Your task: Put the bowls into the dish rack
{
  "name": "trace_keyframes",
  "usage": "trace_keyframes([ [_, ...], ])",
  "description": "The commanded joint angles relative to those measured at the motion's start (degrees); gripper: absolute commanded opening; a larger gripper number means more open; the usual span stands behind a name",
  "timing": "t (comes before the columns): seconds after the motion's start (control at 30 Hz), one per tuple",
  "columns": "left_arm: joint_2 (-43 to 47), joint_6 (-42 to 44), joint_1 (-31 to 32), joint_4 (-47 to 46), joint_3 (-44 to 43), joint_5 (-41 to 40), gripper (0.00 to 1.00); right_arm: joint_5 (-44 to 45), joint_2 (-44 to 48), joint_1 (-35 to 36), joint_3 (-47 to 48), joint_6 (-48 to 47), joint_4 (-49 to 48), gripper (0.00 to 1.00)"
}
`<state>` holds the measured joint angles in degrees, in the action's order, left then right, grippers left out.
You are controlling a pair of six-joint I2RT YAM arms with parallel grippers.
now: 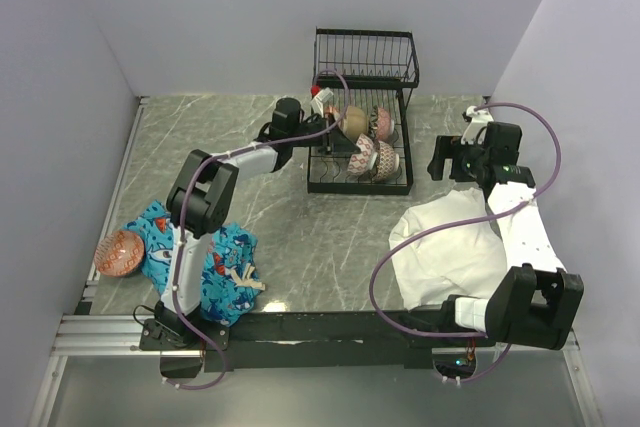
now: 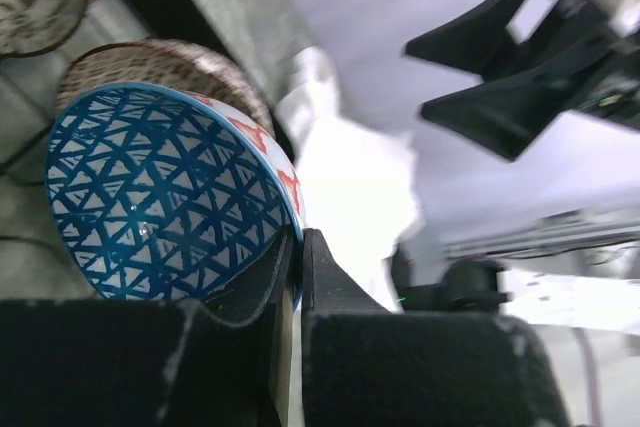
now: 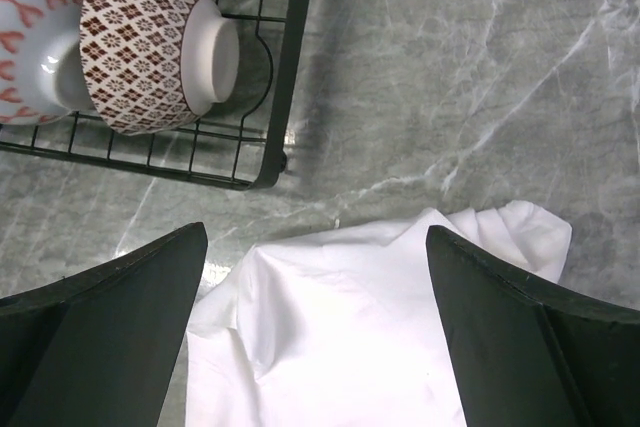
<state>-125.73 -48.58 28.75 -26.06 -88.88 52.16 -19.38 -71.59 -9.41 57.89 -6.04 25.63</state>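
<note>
My left gripper point(image 2: 298, 247) is shut on the rim of a bowl point(image 2: 160, 197) that is blue with triangles inside and white with red marks outside. In the top view that gripper point(image 1: 316, 112) holds the bowl point(image 1: 322, 97) at the front middle of the black wire dish rack point(image 1: 405, 185). Several patterned bowls lie on their sides in the rack's base, among them a tan one point(image 1: 352, 122) and a brown diamond one point(image 3: 140, 52). An orange bowl point(image 1: 118, 252) sits at the table's left edge. My right gripper point(image 3: 316, 235) stands open over a white cloth point(image 3: 400, 327), right of the rack.
A blue patterned cloth point(image 1: 200, 257) lies by the left arm's base, next to the orange bowl. The white cloth point(image 1: 450, 247) covers the table's front right. The rack's raised upper basket point(image 1: 365, 57) stands against the back wall. Grey walls close in both sides.
</note>
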Motion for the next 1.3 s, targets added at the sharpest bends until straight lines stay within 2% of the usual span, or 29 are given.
trace_keyframes([
  [0.0,-1.1,-15.6,-0.2,-19.5,0.6,2.2,0.01,1.7,0.6,-0.5,3.5,-1.1,1.3,0.99],
  [0.33,-3.9,-21.6,-0.5,-20.3,3.6,-3.6,0.01,2.9,-3.0,-0.3,9.3,-2.0,3.8,0.99],
  [0.7,-7.2,-23.2,-0.1,-16.8,4.0,-6.4,0.01,3.0,-3.8,0.4,9.3,-2.2,4.3,0.99],
  [0.83,-8.5,-24.0,0.8,-16.6,2.9,-7.2,0.04,3.0,-4.2,0.4,9.3,-2.3,4.5,0.99],
  [0.93,-8.6,-24.1,1.2,-16.4,2.0,-7.3,0.13,2.9,-4.6,0.7,9.3,-2.1,4.4,0.99],
  [1.07,-8.2,-23.8,1.0,-15.9,1.8,-7.6,0.34,2.9,-5.7,1.6,9.9,-2.0,3.9,0.99],
  [1.17,-8.2,-23.7,0.8,-15.6,1.5,-7.6,0.42,3.2,-6.5,2.5,10.8,-2.0,3.4,0.99],
  [1.27,-8.0,-22.9,0.8,-15.9,1.1,-7.6,0.44,3.3,-7.2,2.9,11.5,-2.1,3.3,0.99],
])
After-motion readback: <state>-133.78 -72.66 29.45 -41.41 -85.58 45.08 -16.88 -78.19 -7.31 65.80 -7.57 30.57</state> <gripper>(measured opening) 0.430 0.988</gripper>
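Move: The left hand still pinches the blue-lined bowl by its rim, mouth facing left. Its place in the dish rack lies about 4 cm to the right, level in reach and some 9 cm below. The brown-patterned bowl stands about 5 cm to the right of that place and 2 cm nearer the base; the tan bowl is 7 cm ahead of the hand and 2 cm right. From the right hand the place is roughly 23 cm left and 2 cm farther out, about 10 cm below. Down into the front of the rack goes the left hand, after a brief 1 cm lift, ending about 4 cm lower and some 2 cm farther forward. It rolls about 20 degrees about its rightward-pointing fingers, swinging the hanging bowl's lower side back towards the base. Near the end the fingers open to somewhat under half, loosening the rim while the hand slips slightly down and right. ##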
